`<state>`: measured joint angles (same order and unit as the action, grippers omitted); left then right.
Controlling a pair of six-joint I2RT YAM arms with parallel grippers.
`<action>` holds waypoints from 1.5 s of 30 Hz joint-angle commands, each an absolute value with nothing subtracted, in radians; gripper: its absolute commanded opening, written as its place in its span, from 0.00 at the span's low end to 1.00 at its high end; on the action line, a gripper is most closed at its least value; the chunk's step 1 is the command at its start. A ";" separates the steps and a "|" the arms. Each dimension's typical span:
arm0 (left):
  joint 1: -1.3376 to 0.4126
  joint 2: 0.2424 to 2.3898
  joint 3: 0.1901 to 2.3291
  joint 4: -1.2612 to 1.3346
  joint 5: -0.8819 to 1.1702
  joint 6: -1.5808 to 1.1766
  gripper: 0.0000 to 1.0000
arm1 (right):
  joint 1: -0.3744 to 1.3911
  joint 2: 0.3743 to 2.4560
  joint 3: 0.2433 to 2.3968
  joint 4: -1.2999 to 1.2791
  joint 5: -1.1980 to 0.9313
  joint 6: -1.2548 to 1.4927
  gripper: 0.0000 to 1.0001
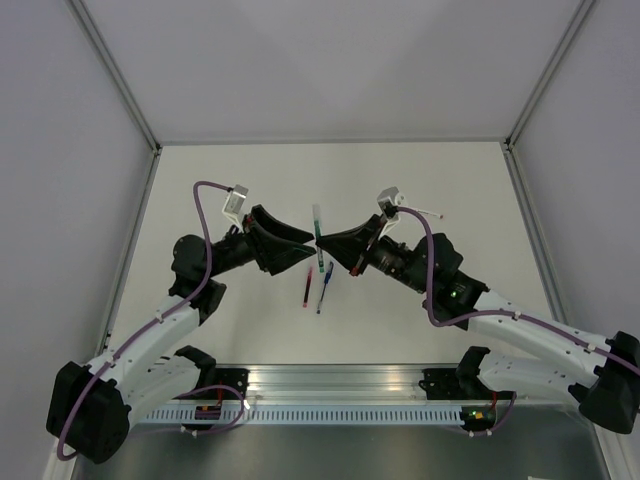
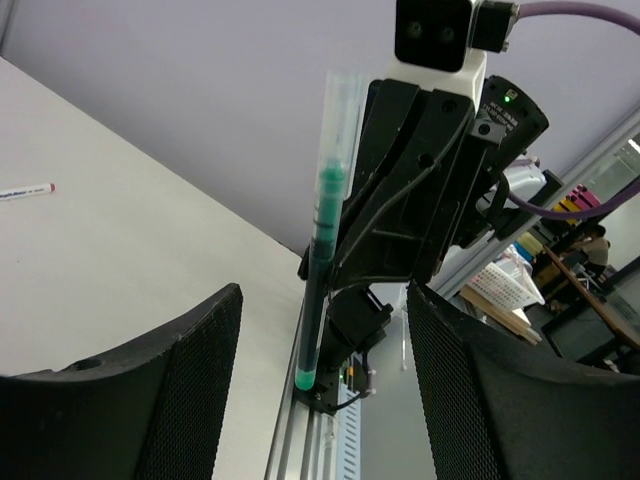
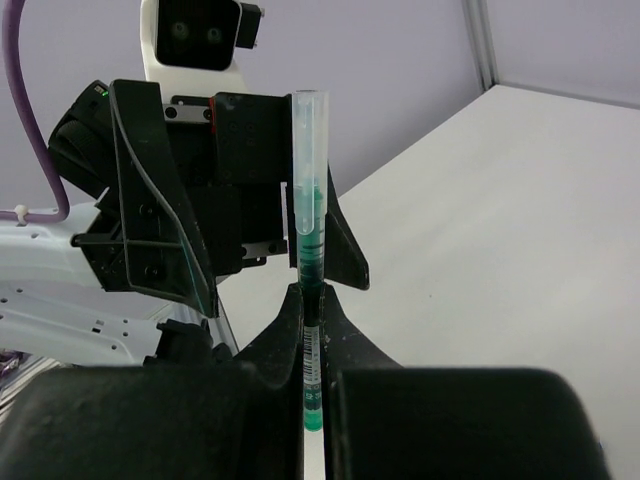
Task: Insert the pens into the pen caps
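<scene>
My right gripper [image 3: 312, 300] is shut on a dark green pen [image 3: 311, 250], held above the table and pointing away from the arms' bases [image 1: 318, 238]. A clear pen cap [image 3: 308, 150] sits over the pen's far end [image 1: 316, 214]. My left gripper [image 2: 322, 300] faces the right gripper [image 1: 324, 238] and stands open, its fingers [image 2: 190, 360] on either side of the green pen [image 2: 318, 270] without touching it. The clear cap [image 2: 338, 110] shows there too. A red pen [image 1: 308, 285] and a blue pen [image 1: 325, 287] lie on the table below the grippers.
A white pen with a red end [image 2: 25, 189] [image 1: 430, 213] lies on the table behind the right wrist. The aluminium rail [image 1: 340, 385] with both arm bases runs along the near edge. Walls close the table's back and sides.
</scene>
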<state>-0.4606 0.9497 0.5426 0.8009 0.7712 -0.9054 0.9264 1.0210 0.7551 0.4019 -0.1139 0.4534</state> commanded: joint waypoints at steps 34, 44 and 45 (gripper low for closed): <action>-0.514 1.086 0.587 0.942 0.939 -0.930 0.34 | 0.925 1.055 0.827 0.486 -0.078 0.485 0.00; -0.522 1.055 0.594 0.847 0.922 -0.899 0.02 | 0.927 1.065 0.802 0.509 -0.081 0.489 0.00; -0.522 1.049 0.592 0.810 0.913 -0.884 0.02 | 0.925 1.062 0.802 0.497 -0.080 0.486 0.00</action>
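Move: The green pen, its clear cap end up and leaning forward, stands in the right hand's fingers, its middle about 1 cm ahead of and 1 cm above that hand's point. From the open left hand its middle is some 3 cm to the right, 1 cm ahead and 1 cm up. On the table, roughly 31 cm below the left hand and 6 cm ahead, lie the red pen 2 cm to its left and the blue pen 2 cm to its right. The left fingers shut on the green pen's barrel near its lower end, after the hand has drawn back, then sunk and slid right towards the pen, about 4 cm in all, turning some 10 degrees clockwise. The right hand keeps its pinch around the pen's middle, lifting it roughly 3 cm, then easing slightly down, forward and left. ##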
